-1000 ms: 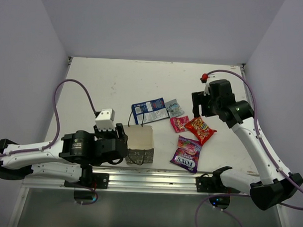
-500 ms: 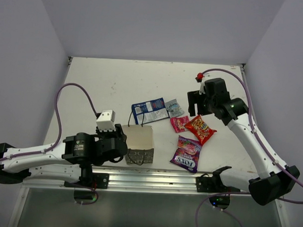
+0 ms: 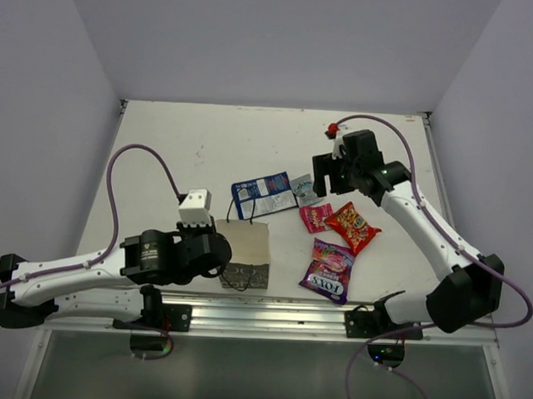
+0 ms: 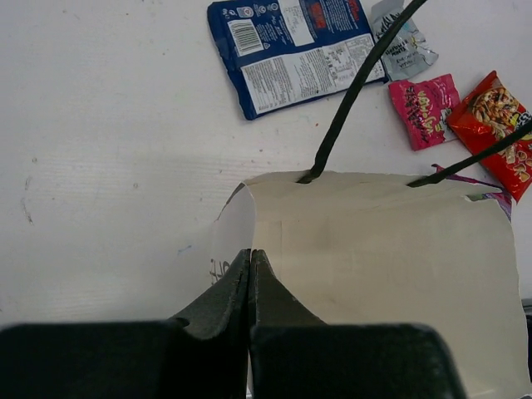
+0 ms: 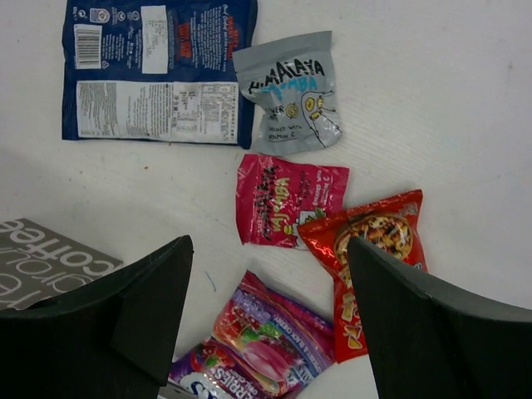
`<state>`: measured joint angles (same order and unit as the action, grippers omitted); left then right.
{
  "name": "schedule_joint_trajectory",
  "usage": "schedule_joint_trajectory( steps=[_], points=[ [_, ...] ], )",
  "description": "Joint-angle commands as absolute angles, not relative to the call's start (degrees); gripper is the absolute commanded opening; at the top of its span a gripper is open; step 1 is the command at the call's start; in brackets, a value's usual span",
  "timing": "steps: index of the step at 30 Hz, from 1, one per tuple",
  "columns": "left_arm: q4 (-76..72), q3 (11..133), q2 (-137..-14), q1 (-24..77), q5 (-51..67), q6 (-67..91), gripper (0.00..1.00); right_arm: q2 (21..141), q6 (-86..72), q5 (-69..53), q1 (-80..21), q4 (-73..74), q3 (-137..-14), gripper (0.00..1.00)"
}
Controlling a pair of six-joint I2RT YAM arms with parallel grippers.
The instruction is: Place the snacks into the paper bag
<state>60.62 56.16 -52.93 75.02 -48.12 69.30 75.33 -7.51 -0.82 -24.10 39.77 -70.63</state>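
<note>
The paper bag point(image 3: 247, 249) stands open near the front edge, beige inside point(image 4: 374, 274), with black cord handles point(image 4: 357, 91). My left gripper point(image 3: 219, 253) is shut on the bag's left wall rim point(image 4: 250, 253). Five snacks lie flat to the right of and behind the bag: a blue-and-white packet point(image 3: 265, 192) point(image 5: 158, 71), a silvery one point(image 3: 306, 189) point(image 5: 288, 91), a pink one point(image 3: 315, 218) point(image 5: 287, 199), a red one point(image 3: 351, 227) point(image 5: 374, 266) and the purple Fox's one point(image 3: 328, 270) point(image 5: 258, 341). My right gripper point(image 3: 324, 180) point(image 5: 268, 241) hovers open above them, holding nothing.
The rail point(image 3: 271, 313) carrying both arm bases runs just in front of the bag. White walls enclose the table on the left, back and right. A purple cable point(image 3: 137, 156) loops over the left half of the table.
The left gripper has closed on the bag's left wall and moved slightly right. The right arm has swung left and towards the back, now over the snacks.
</note>
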Motion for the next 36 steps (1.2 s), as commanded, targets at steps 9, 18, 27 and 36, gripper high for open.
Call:
schedule_joint_trajectory(
  steps=[9, 18, 27, 36],
  points=[
    [64.9, 62.0, -56.7, 74.7, -48.6, 71.1, 0.0, 98.1, -5.6, -7.8, -29.4, 26.6, -80.2, 0.79],
    [68.3, 63.6, -57.0, 74.7, -48.4, 73.0, 0.0, 112.9, -5.4, -12.3, -30.1, 24.5, -89.5, 0.77],
    [72.4, 63.5, -56.0, 74.7, -48.8, 77.2, 0.0, 121.4, -5.2, -11.9, -30.8, 25.5, -95.0, 0.76],
    [72.8, 62.9, -54.9, 74.6, -48.9, 77.1, 0.0, 120.6, -2.7, -6.1, -30.8, 24.4, -94.4, 0.76]
  ],
)
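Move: The navy crisp packet lies about 9 cm ahead of the open right hand, 15 cm to its left and 19 cm below. At the same depth, the grey sachet is 11 cm ahead and 4 cm left of this hand, and the pink packet 2 cm ahead and 1 cm left. From the left hand, shut on the paper bag's rim, the navy packet is some 22 cm ahead, 11 cm right and 19 cm below. Right hand, open, sinks 16 cm, going 14 cm left and 10 cm forward over the navy crisp packet. ##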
